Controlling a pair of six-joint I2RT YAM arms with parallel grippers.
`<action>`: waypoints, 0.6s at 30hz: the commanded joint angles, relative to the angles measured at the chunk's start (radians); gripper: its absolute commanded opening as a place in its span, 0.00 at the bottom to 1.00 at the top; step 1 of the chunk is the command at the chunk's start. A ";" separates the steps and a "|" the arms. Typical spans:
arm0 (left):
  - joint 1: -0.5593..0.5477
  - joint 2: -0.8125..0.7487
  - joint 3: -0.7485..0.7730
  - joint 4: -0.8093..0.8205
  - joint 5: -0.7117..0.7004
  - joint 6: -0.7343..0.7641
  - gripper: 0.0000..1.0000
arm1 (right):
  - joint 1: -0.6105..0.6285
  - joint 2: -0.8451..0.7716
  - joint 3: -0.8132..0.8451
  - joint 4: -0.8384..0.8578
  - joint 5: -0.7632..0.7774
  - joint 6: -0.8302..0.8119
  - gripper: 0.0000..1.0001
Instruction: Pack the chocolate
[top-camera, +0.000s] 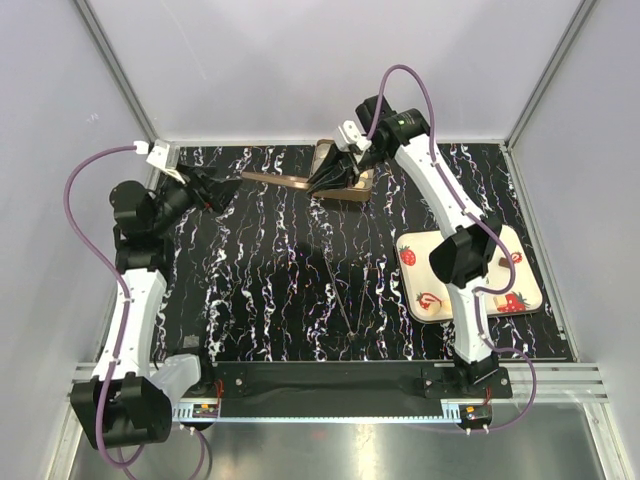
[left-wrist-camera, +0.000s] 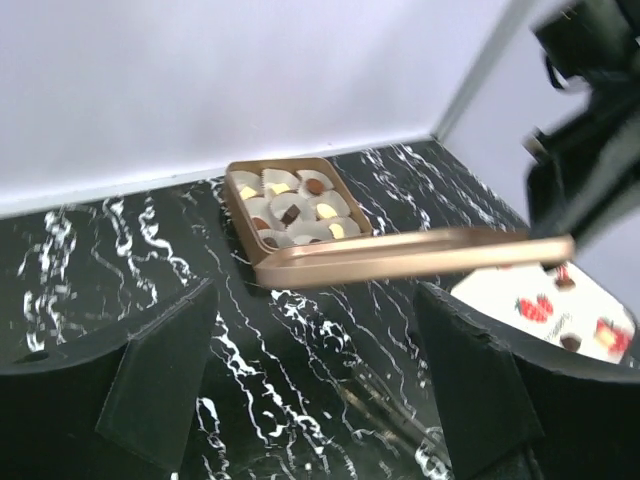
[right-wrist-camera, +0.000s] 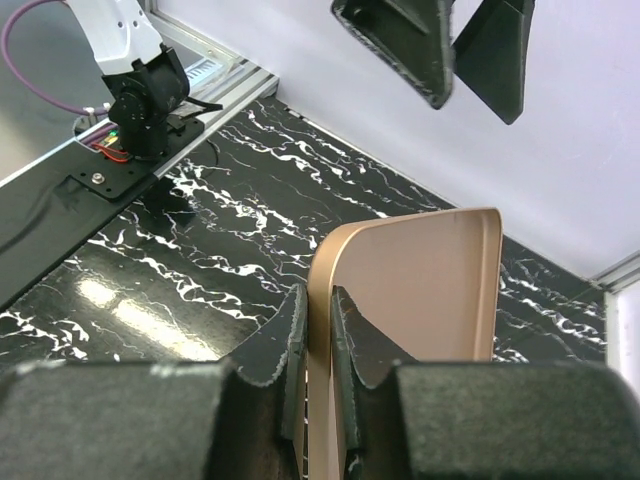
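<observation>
A copper box (left-wrist-camera: 262, 252) at the back of the table holds chocolate (left-wrist-camera: 314, 186), dark and pale pieces in white paper cups. Its flat copper lid (right-wrist-camera: 425, 285) hangs above the table with my right gripper (right-wrist-camera: 318, 330) shut on the lid's rim. In the top view this right gripper (top-camera: 335, 178) is over the box (top-camera: 362, 186), the lid (top-camera: 285, 180) reaching left. My left gripper (left-wrist-camera: 315, 300) is open and empty, a little short of the lid (left-wrist-camera: 420, 255); from above the left gripper (top-camera: 215, 192) sits left of it. More chocolate (left-wrist-camera: 572, 342) lies on the white tray (left-wrist-camera: 520, 290).
The strawberry-print tray (top-camera: 520, 285) lies at the right side of the black marbled table, partly under my right arm. Thin metal tongs (top-camera: 345, 300) lie on the table's middle, to the right of and in front of my left gripper. Grey walls close the back and sides.
</observation>
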 joint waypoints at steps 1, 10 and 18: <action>0.002 -0.034 -0.010 0.122 0.136 0.153 0.84 | -0.003 -0.104 0.014 -0.191 -0.232 -0.064 0.00; -0.014 0.038 -0.072 0.340 0.346 0.405 0.88 | -0.003 -0.228 -0.155 -0.018 -0.231 0.066 0.00; -0.159 0.097 0.142 -0.183 0.210 0.947 0.88 | -0.001 -0.208 -0.182 -0.040 -0.231 0.051 0.00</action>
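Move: The lid, still pinched by one edge in the right hand, has its middle about 6 cm to that hand's left and 2 cm ahead, level with it. From the left hand its middle is some 10 cm to the right, 1 cm ahead and about level, the free end only 4 cm or so off. The chocolate box sits 24 cm ahead of the right hand, 8 cm right and 29 cm below. Rightward goes the open left hand, about 6 cm towards the lid's free end, dipping a little and coming back up, while it rolls some 35 degrees, left side rising, and swings its fingers to the right; they stay wide. The right hand keeps its pinch and draws the lid back about 4 cm, up 3 and slightly right, then holds nearly still. ##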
